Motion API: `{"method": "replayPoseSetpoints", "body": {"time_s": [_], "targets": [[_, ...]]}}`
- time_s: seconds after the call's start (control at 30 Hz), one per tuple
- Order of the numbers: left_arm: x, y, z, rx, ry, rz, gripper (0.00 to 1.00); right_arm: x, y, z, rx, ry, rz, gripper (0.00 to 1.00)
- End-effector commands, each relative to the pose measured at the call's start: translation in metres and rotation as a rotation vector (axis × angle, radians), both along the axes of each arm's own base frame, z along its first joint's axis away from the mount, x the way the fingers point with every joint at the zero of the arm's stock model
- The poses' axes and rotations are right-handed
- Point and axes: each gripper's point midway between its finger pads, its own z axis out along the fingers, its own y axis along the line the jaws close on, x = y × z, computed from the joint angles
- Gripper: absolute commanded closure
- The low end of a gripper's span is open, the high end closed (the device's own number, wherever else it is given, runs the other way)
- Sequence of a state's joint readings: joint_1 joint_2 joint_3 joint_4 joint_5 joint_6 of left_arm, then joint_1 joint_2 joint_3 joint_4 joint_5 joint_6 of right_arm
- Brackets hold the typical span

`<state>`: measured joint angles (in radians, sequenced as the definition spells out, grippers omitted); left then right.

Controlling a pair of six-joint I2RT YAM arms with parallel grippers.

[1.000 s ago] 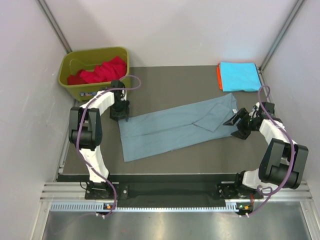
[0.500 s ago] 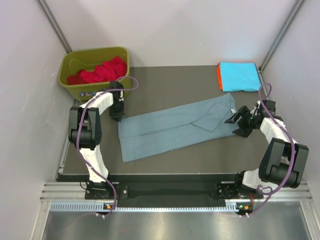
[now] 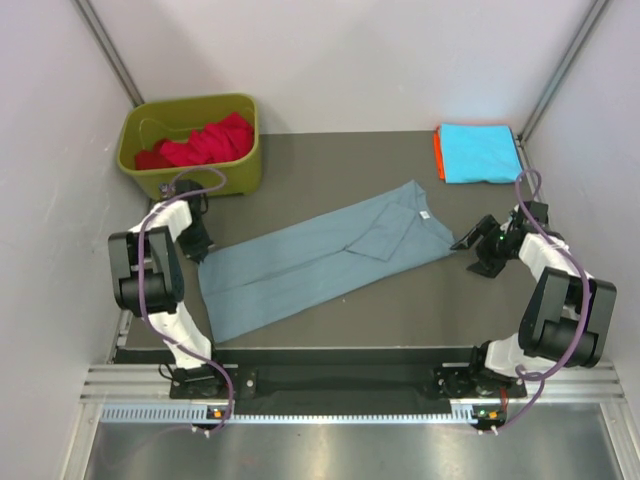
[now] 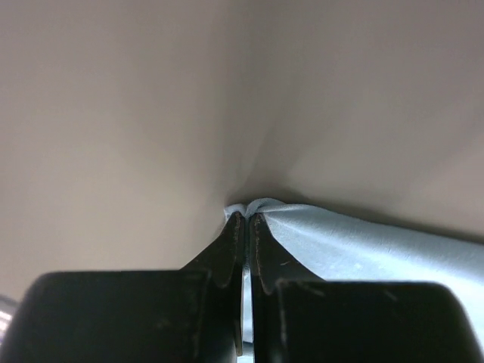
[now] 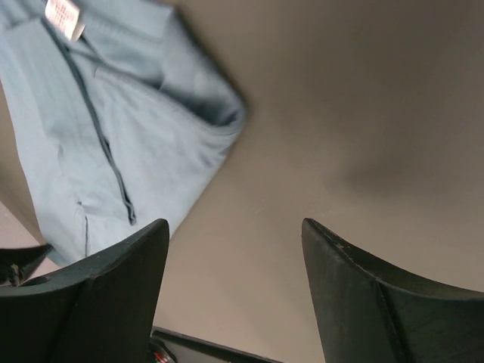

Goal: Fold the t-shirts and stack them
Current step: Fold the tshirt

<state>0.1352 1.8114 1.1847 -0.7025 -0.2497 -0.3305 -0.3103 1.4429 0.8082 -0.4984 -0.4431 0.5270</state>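
A dusty grey-blue t-shirt [image 3: 320,258] lies folded into a long strip, slanting across the dark mat, its neck label [image 3: 424,214] at the right end. My left gripper [image 3: 203,252] is shut on the strip's far left corner; in the left wrist view its fingertips [image 4: 243,215] pinch a small fold of the blue cloth [image 4: 363,249]. My right gripper [image 3: 470,256] stands open just right of the shirt, touching nothing. In the right wrist view it [image 5: 234,223] hovers over bare mat, with the shirt [image 5: 113,121] up left. A folded cyan t-shirt [image 3: 480,152] lies on an orange one [image 3: 437,155].
An olive-green bin [image 3: 185,105] at the back left holds a crumpled red t-shirt [image 3: 200,140]. Grey walls close in on the left, right and back. The mat's [image 3: 330,160] front edge runs just ahead of the arm bases.
My left gripper has shut on the shirt's left corner and dragged it left and toward the near edge. The whole strip slid left, away from the right gripper, which stays open in place.
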Motion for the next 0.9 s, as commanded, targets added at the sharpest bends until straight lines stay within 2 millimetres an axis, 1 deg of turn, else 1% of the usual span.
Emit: {"method": "replayPoseSetpoints", "body": {"time_s": [0.0, 0.07, 0.17, 0.2, 0.23, 0.3, 0.33, 0.37, 0.4, 0.43, 0.47, 0.5, 0.53, 0.63, 0.7, 0.73, 0.77, 0.8, 0.83, 0.87], "targets": [[-0.027, 0.025, 0.007, 0.038, -0.007, 0.143, 1.00, 0.018, 0.000, 0.006, 0.001, -0.070, 0.001, 0.30], [-0.032, 0.031, 0.010, 0.037, -0.026, 0.186, 1.00, 0.025, 0.006, 0.006, 0.016, -0.091, 0.012, 0.33], [-0.036, 0.033, 0.016, 0.028, -0.062, 0.216, 1.00, 0.040, 0.023, 0.008, 0.013, -0.148, 0.062, 0.35], [-0.035, 0.033, 0.017, 0.019, -0.066, 0.217, 1.00, 0.042, 0.028, 0.008, 0.019, -0.151, 0.070, 0.36], [-0.033, 0.027, 0.017, -0.013, -0.075, 0.205, 0.96, 0.043, 0.032, 0.005, 0.032, -0.141, 0.067, 0.37], [-0.030, 0.023, 0.020, -0.040, -0.094, 0.191, 0.85, 0.047, 0.038, 0.003, 0.033, -0.151, 0.064, 0.40], [-0.028, 0.019, 0.023, -0.059, -0.111, 0.185, 0.79, 0.048, 0.039, 0.001, 0.032, -0.153, 0.056, 0.42], [-0.026, 0.018, 0.029, -0.061, -0.135, 0.182, 0.70, 0.049, 0.040, -0.002, 0.031, -0.164, 0.051, 0.44], [-0.025, 0.017, 0.031, -0.065, -0.149, 0.178, 0.65, 0.050, 0.038, -0.005, 0.028, -0.161, 0.037, 0.46], [-0.025, 0.016, 0.034, -0.069, -0.159, 0.177, 0.63, 0.050, 0.037, -0.007, 0.021, -0.161, 0.033, 0.51], [-0.024, 0.017, 0.042, -0.063, -0.182, 0.180, 0.56, 0.052, 0.037, -0.007, 0.015, -0.173, 0.034, 0.53], [-0.025, 0.017, 0.044, -0.062, -0.187, 0.183, 0.55, 0.052, 0.037, -0.009, 0.017, -0.170, 0.030, 0.54], [-0.025, 0.017, 0.047, -0.063, -0.193, 0.181, 0.54, 0.053, 0.037, -0.013, 0.017, -0.168, 0.031, 0.58], [-0.022, 0.010, 0.055, -0.097, -0.224, 0.179, 0.52, 0.057, 0.037, -0.018, 0.013, -0.167, 0.038, 0.60], [-0.017, 0.001, 0.061, -0.148, -0.258, 0.164, 0.45, 0.060, 0.037, -0.018, 0.000, -0.180, 0.045, 0.60], [-0.014, -0.004, 0.063, -0.169, -0.269, 0.151, 0.40, 0.061, 0.037, -0.020, 0.001, -0.178, 0.047, 0.60], [-0.010, -0.007, 0.069, -0.188, -0.299, 0.137, 0.38, 0.063, 0.038, -0.020, -0.002, -0.185, 0.052, 0.60], [-0.005, -0.018, 0.073, -0.250, -0.323, 0.107, 0.35, 0.064, 0.038, -0.021, -0.012, -0.185, 0.053, 0.60], [-0.003, -0.022, 0.078, -0.265, -0.344, 0.093, 0.35, 0.065, 0.038, -0.024, -0.016, -0.176, 0.054, 0.59], [-0.002, -0.027, 0.086, -0.282, -0.380, 0.073, 0.37, 0.065, 0.039, -0.025, -0.021, -0.173, 0.057, 0.60]]}}
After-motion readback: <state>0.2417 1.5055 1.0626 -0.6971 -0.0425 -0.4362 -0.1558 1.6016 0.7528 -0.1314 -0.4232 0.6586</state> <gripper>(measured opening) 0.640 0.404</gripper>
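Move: The left gripper already holds the t-shirt's far left corner. The bare table it is heading for lies about 4 cm back and 2 cm to the left, and the green bin some 27 cm ahead and 3 cm left. For the open right gripper, the shirt's right corner is about 3 cm ahead, 3 cm left and 4 cm below. The white label sits about 11 cm ahead and 10 cm left, the folded blue shirt some 27 cm ahead and 4 cm right. Drag the pinched corner back and left over the table with the left gripper, about 4 cm, then open wide to let go and lift some 6 cm clear, drifting right and slightly forward late. Meanwhile take the right gripper forward and left, then down, about 7 cm in all, to the shirt's right corner, narrowing the fingers to roughly half their gap without closing. ##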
